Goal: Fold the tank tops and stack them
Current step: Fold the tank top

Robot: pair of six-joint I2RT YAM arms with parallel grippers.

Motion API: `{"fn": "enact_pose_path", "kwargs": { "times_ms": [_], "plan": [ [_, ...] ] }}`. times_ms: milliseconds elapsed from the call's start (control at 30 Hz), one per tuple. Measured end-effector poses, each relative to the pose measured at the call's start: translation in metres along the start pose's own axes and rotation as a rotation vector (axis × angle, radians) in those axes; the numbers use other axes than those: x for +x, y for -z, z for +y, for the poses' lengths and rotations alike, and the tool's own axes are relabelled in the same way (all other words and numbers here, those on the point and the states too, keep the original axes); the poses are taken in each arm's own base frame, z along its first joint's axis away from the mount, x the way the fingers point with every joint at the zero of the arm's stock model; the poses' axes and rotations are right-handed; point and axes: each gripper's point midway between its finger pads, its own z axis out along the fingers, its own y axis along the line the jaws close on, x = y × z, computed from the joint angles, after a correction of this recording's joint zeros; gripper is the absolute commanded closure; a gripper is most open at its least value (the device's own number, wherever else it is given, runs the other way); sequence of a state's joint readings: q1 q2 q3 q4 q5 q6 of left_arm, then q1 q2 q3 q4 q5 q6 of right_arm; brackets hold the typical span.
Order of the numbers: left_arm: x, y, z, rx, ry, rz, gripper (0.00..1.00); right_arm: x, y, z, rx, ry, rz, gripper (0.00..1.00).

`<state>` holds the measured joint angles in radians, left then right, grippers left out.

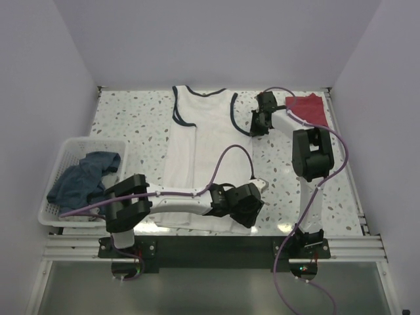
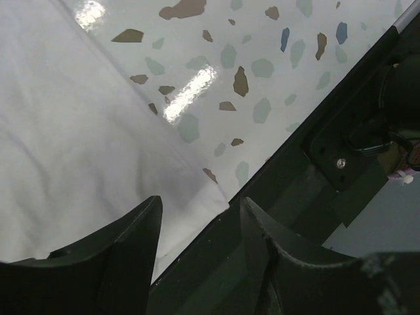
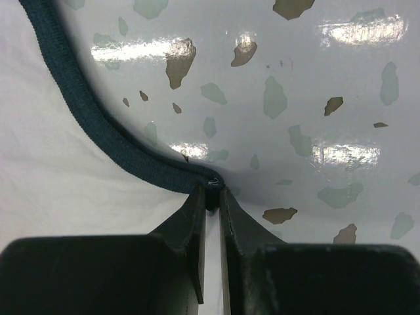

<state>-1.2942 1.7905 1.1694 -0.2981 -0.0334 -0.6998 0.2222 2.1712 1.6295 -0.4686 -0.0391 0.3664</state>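
Observation:
The white tank top (image 1: 197,151) with navy trim lies front down, its left side already folded in, in the middle of the speckled table (image 1: 131,118). At its right armhole, my right gripper (image 3: 212,191) is shut on the navy trim (image 3: 98,125), which bunches at the fingertips; the same gripper (image 1: 254,126) shows in the top view. My left gripper (image 2: 200,213) stands open over the top's near right hem corner (image 2: 220,200) at the table's front edge, one finger (image 2: 125,249) on each side of it. The dark red tank top (image 1: 308,108) lies at the back right corner.
A white basket (image 1: 65,157) holding blue cloth (image 1: 88,177) stands at the left edge. The black frame rail (image 2: 315,170) runs just beyond the table's near edge. The left arm's purple cable (image 1: 230,154) loops over the white top.

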Motion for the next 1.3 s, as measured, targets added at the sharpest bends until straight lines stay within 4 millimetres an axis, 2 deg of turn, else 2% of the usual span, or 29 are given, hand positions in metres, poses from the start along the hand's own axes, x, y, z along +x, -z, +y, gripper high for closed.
{"fn": "enact_pose_path", "kwargs": {
  "times_ms": [233,433,633,733,867,967,1167,1300],
  "plan": [
    [0.013,-0.008,-0.02,-0.01,-0.029,0.027,0.55,-0.001,-0.001,0.0,0.0,0.0,0.0,0.99],
    [0.03,-0.022,-0.014,-0.081,-0.054,0.083,0.6,-0.001,-0.001,0.0,0.0,-0.001,0.0,0.99],
    [0.034,-0.03,-0.011,-0.122,-0.061,0.102,0.64,-0.002,-0.001,0.001,-0.003,-0.002,0.0,1.0],
    [0.032,-0.032,-0.012,-0.129,-0.056,0.098,0.7,-0.002,-0.001,0.001,-0.003,-0.003,0.0,1.0],
    [0.031,-0.034,-0.012,-0.144,-0.059,0.094,0.9,-0.002,-0.001,0.0,-0.004,-0.007,0.001,1.0],
    [0.031,-0.033,-0.011,-0.154,-0.062,0.091,1.0,-0.002,-0.001,0.0,-0.003,-0.011,0.0,1.0],
    [0.029,-0.031,-0.009,-0.161,-0.063,0.08,1.0,-0.003,0.001,-0.004,0.008,-0.032,0.004,1.0],
    [0.021,-0.014,-0.013,-0.137,-0.059,0.046,1.0,-0.005,0.003,-0.008,0.018,-0.053,0.01,1.0]
  ]
}}
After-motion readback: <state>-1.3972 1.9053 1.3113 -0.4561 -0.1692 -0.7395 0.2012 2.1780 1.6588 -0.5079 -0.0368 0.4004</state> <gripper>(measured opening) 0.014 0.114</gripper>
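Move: The left hand goes for the right-hand hem corner of the white tank top, about 3 cm back, 1 cm to its right and 4 cm below; the folded-over left panel's hem end lies some 25 cm left of that corner. The right hand already holds the armhole's lower point; from it the hem corner lies about 41 cm back and 3 cm left, and the folded red tank top about 9 cm ahead and 21 cm right. The left hand eases back about 2.5 cm and slightly right, then sinks about 4 cm onto the hem corner, its left side rolling up some 10 degrees while the half-open fingers narrow and then shut fully, pinching the white cloth just inside the corner and starting to lift it about 2 cm. The right hand keeps its pinch on the dark-trimmed armhole point low over the table, staying put until a late drift of about 1 cm to its right. ##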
